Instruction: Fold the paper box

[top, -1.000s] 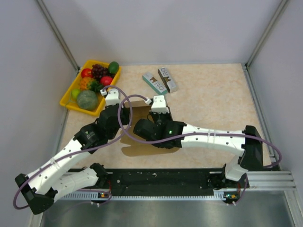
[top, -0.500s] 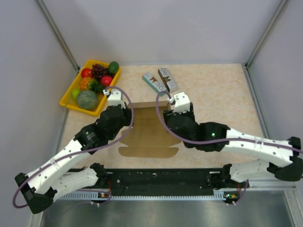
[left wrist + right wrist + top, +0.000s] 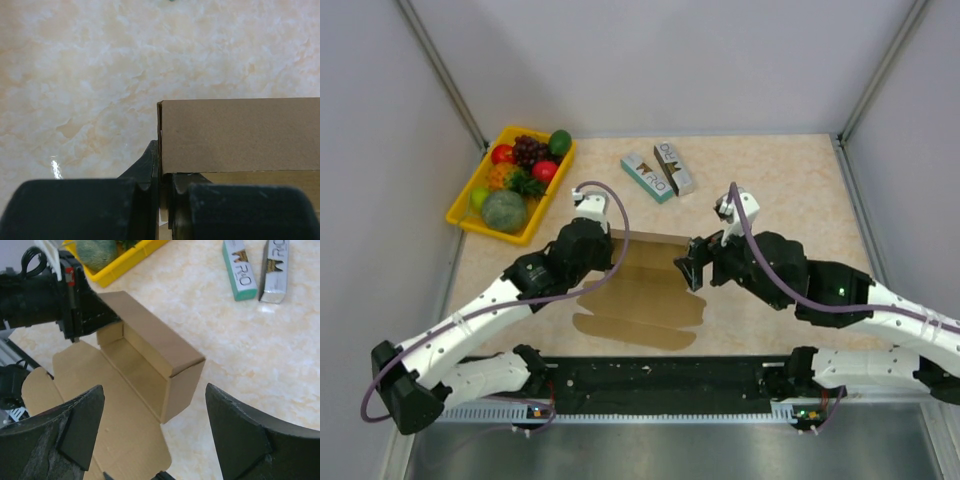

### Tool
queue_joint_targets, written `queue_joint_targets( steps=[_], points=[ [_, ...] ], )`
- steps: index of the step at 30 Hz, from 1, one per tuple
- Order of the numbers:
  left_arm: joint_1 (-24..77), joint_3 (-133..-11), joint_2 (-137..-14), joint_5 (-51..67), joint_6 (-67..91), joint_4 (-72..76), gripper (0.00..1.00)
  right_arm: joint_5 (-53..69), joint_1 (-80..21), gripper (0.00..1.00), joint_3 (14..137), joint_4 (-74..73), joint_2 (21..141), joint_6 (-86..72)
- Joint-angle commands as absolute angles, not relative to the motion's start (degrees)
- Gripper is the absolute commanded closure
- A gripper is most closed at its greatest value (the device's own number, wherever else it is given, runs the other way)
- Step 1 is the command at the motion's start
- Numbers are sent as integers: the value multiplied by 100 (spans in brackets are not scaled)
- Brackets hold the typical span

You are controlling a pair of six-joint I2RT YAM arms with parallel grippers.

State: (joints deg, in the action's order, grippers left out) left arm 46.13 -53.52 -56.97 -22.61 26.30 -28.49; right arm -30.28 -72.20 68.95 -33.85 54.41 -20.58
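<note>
The paper box (image 3: 642,285) is plain brown cardboard, half formed: its far wall and end walls stand up, and its lid panel (image 3: 632,327) with rounded tabs lies flat toward me. My left gripper (image 3: 612,243) is shut on the box's left end wall. In the left wrist view, its jaws (image 3: 163,186) pinch the thin edge under the brown panel (image 3: 240,134). My right gripper (image 3: 688,268) hangs open just off the box's right end. In the right wrist view, its fingers (image 3: 80,425) spread wide around the near corner of the box (image 3: 150,352), not touching it.
A yellow fruit tray (image 3: 470,222) sits at the back left, also seen in the right wrist view (image 3: 131,262). A teal printed box (image 3: 647,177) and a brown-white one (image 3: 674,167) lie behind the paper box. Side walls close in the table.
My right gripper has opened and drawn back to the right, off the box. The left gripper stays shut on the end wall and has shifted right. The box's walls now stand.
</note>
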Motion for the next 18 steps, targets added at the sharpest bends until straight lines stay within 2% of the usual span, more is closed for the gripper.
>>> queue_joint_targets(
  steps=[1,5,9,12,18],
  points=[
    [4501,-5388,-6239,-1234,2374,-2909,100,-2314,-6419,19,6558,-3823,5125,-2661],
    [4281,-5396,-7038,251,2356,-3294,100,-1329,-5776,18,6179,-4112,4878,-2979],
    [4254,-5738,-8109,806,1970,-4101,100,-1327,-5696,18,5950,-4429,4623,-3023],
    [4245,-6090,-8760,573,1469,-4822,100,-1117,-5477,16,5705,-4570,4483,-3024],
    [4271,-6609,-9175,202,1055,-5273,100,-861,-5265,15,5222,-4448,4509,-2734]
  ],
)
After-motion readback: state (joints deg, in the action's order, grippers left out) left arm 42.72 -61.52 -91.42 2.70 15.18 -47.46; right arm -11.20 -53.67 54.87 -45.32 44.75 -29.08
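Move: The left gripper still pinches the left end of the box's far wall. The tray's middle lies roughly 7 cm to its right, 3 cm back and 5 cm below. The table spot for the tray is about 11 cm back, 8 cm right and 20 cm down. The box's near flap hangs some 14 cm back, 6 cm right and 16 cm down. From the empty right gripper, the tray is about 5 cm ahead, 8 cm left and 15 cm below. Keep the left gripper shut on the wall's left end and lower the box towards the near part of the table, about 16 cm down, then drawing some 5 cm back as well. Meanwhile tip the fingers steeply down and swing them clockwise, bringing the tray floor level. Sink the wide-open right gripper and carry it rightward, clear of the box, tilting it down. ##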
